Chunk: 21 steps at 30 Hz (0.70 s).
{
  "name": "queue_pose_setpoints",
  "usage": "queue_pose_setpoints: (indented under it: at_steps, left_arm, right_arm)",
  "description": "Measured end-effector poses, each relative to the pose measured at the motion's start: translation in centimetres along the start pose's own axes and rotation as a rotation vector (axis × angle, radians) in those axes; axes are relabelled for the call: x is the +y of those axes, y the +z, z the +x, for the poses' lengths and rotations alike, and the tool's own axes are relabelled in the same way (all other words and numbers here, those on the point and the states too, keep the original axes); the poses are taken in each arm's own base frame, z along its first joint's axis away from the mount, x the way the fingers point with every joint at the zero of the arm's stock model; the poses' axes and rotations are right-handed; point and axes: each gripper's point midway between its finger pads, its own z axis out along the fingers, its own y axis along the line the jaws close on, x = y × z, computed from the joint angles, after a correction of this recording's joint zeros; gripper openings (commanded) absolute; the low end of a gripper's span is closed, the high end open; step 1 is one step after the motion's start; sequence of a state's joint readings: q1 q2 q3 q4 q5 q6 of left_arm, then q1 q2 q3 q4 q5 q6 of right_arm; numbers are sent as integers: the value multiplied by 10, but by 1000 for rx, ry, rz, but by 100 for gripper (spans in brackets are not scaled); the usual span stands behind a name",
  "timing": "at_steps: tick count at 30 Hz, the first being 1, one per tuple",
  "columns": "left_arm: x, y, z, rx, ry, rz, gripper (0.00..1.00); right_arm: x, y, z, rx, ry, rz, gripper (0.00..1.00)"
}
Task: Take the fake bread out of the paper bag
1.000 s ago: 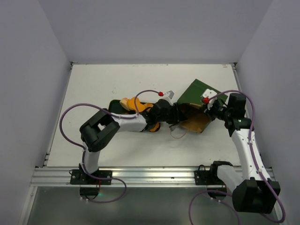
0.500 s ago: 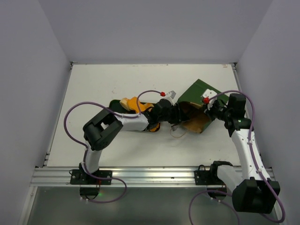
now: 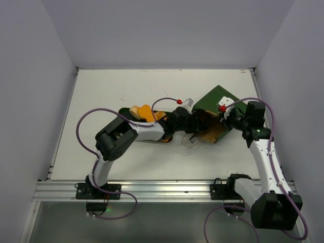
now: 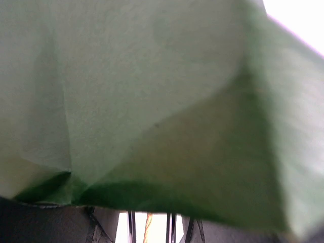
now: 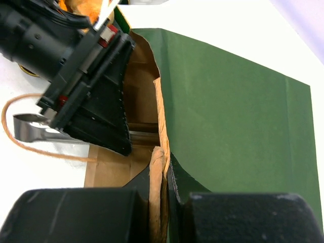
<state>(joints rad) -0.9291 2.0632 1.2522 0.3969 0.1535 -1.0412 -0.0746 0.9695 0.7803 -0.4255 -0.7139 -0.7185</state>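
The paper bag (image 3: 215, 101) lies on its side, dark green outside, with its brown mouth facing left. My right gripper (image 3: 230, 117) is shut on the bag's rim (image 5: 161, 126), pinching the paper between its fingers. My left gripper (image 3: 196, 124) reaches into the bag's mouth. In the right wrist view its black fingers (image 5: 101, 119) seem closed on metal tongs (image 5: 30, 129) that run into the bag. The left wrist view shows mostly blurred green bag wall (image 4: 152, 101). Fake bread (image 3: 144, 112), orange and tan pieces, lies left of the bag. Any bread inside the bag is hidden.
The bread pieces rest on a dark tray (image 3: 123, 110) behind the left forearm. A loose string handle (image 3: 192, 144) loops onto the white table in front of the bag. Grey walls close in the table on three sides.
The left arm has pushed to the right, deeper into the bag's mouth. The right gripper has kept its hold on the rim without moving.
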Motion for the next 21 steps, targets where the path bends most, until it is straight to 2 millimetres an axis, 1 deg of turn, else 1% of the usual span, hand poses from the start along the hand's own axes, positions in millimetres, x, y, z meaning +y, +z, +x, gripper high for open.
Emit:
queue_pose_setpoints:
  at_steps: [2, 4, 6, 7, 9, 10, 13, 21]
  left_arm:
    - [2, 4, 1, 4, -1, -5, 47]
    - [4, 8, 2, 9, -3, -12, 44]
    - [4, 10, 2, 13, -9, -12, 37]
    - [3, 12, 2, 16, -13, -10, 29]
    - [4, 13, 4, 23, -19, -9, 24]
    - [5, 13, 5, 27, -20, -10, 19]
    - [5, 13, 7, 35, -19, -8, 11]
    - [6, 10, 10, 41, -16, 1, 0]
  right_arm:
    - [1, 0, 0, 1, 1, -2, 0]
    - [1, 1, 1, 5, 3, -5, 0]
    - [1, 2, 2, 9, 3, -4, 0]
    - [1, 3, 2, 10, 2, -4, 0]
    - [0, 3, 2, 11, 1, -1, 0]
    - [0, 3, 2, 11, 1, 0, 0]
    - [0, 3, 2, 11, 0, 0, 0]
    - [-4, 3, 3, 20, 3, 22, 0]
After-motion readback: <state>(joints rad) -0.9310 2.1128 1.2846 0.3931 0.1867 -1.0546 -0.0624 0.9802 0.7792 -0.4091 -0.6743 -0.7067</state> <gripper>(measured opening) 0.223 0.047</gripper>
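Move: The left gripper already sits at the mouth of the lying paper bag with the metal tongs in its fingers; the bag's middle is about 10 cm to its right, 4 cm ahead and level in height. The string handle loops some 7 cm back and 4 cm left, 8 cm lower, while the tray lies about 26 cm left, straight across, 9 cm lower. From the right gripper, pinching the rim, the bag's middle is roughly 2 cm ahead, 11 cm below. Ease the left gripper about 1 cm down and 1 cm further right into the bag with the tongs, then stay there and close the fingers from nearly half open to about a fifth, squeezing the two tong arms together. Keep the right gripper shut on the bag's rim, holding the mouth open practically still. ##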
